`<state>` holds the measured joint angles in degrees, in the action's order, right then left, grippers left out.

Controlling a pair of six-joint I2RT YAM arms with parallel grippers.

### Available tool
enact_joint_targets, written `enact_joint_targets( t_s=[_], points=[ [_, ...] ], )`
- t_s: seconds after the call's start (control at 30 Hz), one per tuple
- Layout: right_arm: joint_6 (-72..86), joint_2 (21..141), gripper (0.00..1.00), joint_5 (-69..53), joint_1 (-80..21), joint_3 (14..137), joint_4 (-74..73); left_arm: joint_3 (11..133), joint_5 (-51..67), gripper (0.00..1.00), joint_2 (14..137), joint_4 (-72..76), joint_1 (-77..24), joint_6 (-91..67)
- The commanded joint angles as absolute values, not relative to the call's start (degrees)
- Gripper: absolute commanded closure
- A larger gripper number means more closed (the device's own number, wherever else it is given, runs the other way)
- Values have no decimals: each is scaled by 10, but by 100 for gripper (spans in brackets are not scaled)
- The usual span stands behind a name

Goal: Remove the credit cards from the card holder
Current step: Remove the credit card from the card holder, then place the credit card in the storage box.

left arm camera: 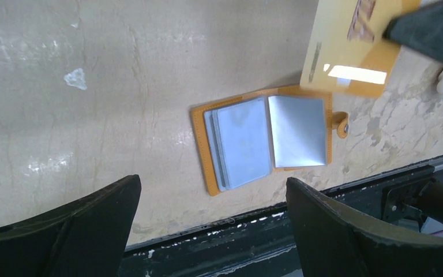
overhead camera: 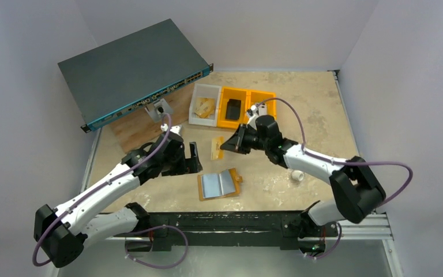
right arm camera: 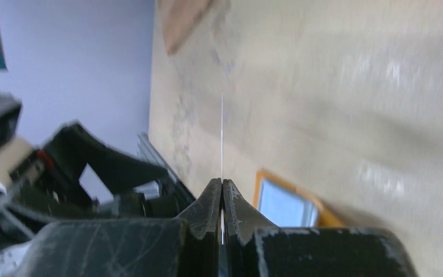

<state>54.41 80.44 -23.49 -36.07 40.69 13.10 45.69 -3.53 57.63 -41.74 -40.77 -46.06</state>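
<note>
The card holder (overhead camera: 219, 184) lies open and flat near the table's front edge, tan-orange outside with pale blue-grey sleeves (left arm camera: 265, 141). It also shows in the right wrist view (right arm camera: 288, 203). A yellow-tan credit card (overhead camera: 217, 148) hangs in the air above and behind it. My right gripper (overhead camera: 226, 145) is shut on that card, which the right wrist view shows edge-on as a thin line (right arm camera: 222, 138) rising from the pinched jaws (right arm camera: 222, 183). In the left wrist view the card (left arm camera: 346, 57) is at the top right. My left gripper (overhead camera: 195, 158) stands open and empty, left of the card (left arm camera: 213, 190).
A grey network switch (overhead camera: 132, 72) sits at the back left on a wooden board (overhead camera: 144, 124). A white bin (overhead camera: 205, 104) and orange bins (overhead camera: 254, 98) stand at the back centre. A small white cylinder (overhead camera: 297, 175) lies under the right arm. A black rail (overhead camera: 236, 222) edges the front.
</note>
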Motion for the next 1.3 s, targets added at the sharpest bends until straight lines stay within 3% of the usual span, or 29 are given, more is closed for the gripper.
enact_joint_targets(
  t_s=[0.0, 0.4, 0.77, 1.03, 1.27],
  points=[
    [542, 873, 100, -256, -328, 521, 157, 483, -47, 3, 545, -441, -391, -433],
    [509, 1140, 100, -261, -285, 852, 72, 491, -40, 2, 506, -466, -383, -426],
    [498, 1278, 100, -240, -279, 1018, 20, 495, -34, 2, 494, -477, -382, -425],
    [497, 1275, 67, -242, -276, 1023, 17, 493, -28, 2, 497, -472, -383, -427],
    [487, 1231, 64, -238, -276, 990, 5, 490, -26, 2, 501, -468, -382, -432]
  ],
)
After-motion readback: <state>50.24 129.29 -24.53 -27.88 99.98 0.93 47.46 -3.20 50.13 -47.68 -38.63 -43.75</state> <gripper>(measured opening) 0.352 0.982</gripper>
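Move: The yellow card is already out of the holder and pinched in the right fingers; its goal, the white bin with the loose cards, lies about 24 cm ahead of that hand, 7 cm to its left and 10 cm below. Beside it, the middle orange bin is some 23 cm ahead and 4 cm right, while the open card holder lies about 12 cm back and 2 cm left, 12 cm down. From the left hand the white bin is roughly 31 cm ahead, 3 cm right, 9 cm below. The yellow card is carried quickly forward, about 24 cm and some 6 cm to the left, by the right hand, which climbs about 5 cm on the way, then sinks around 7 cm over the white bin. There it stops and its fingers open about a third, letting go of the card. The empty left hand, wide open, eases up and slightly left, away from the holder. ##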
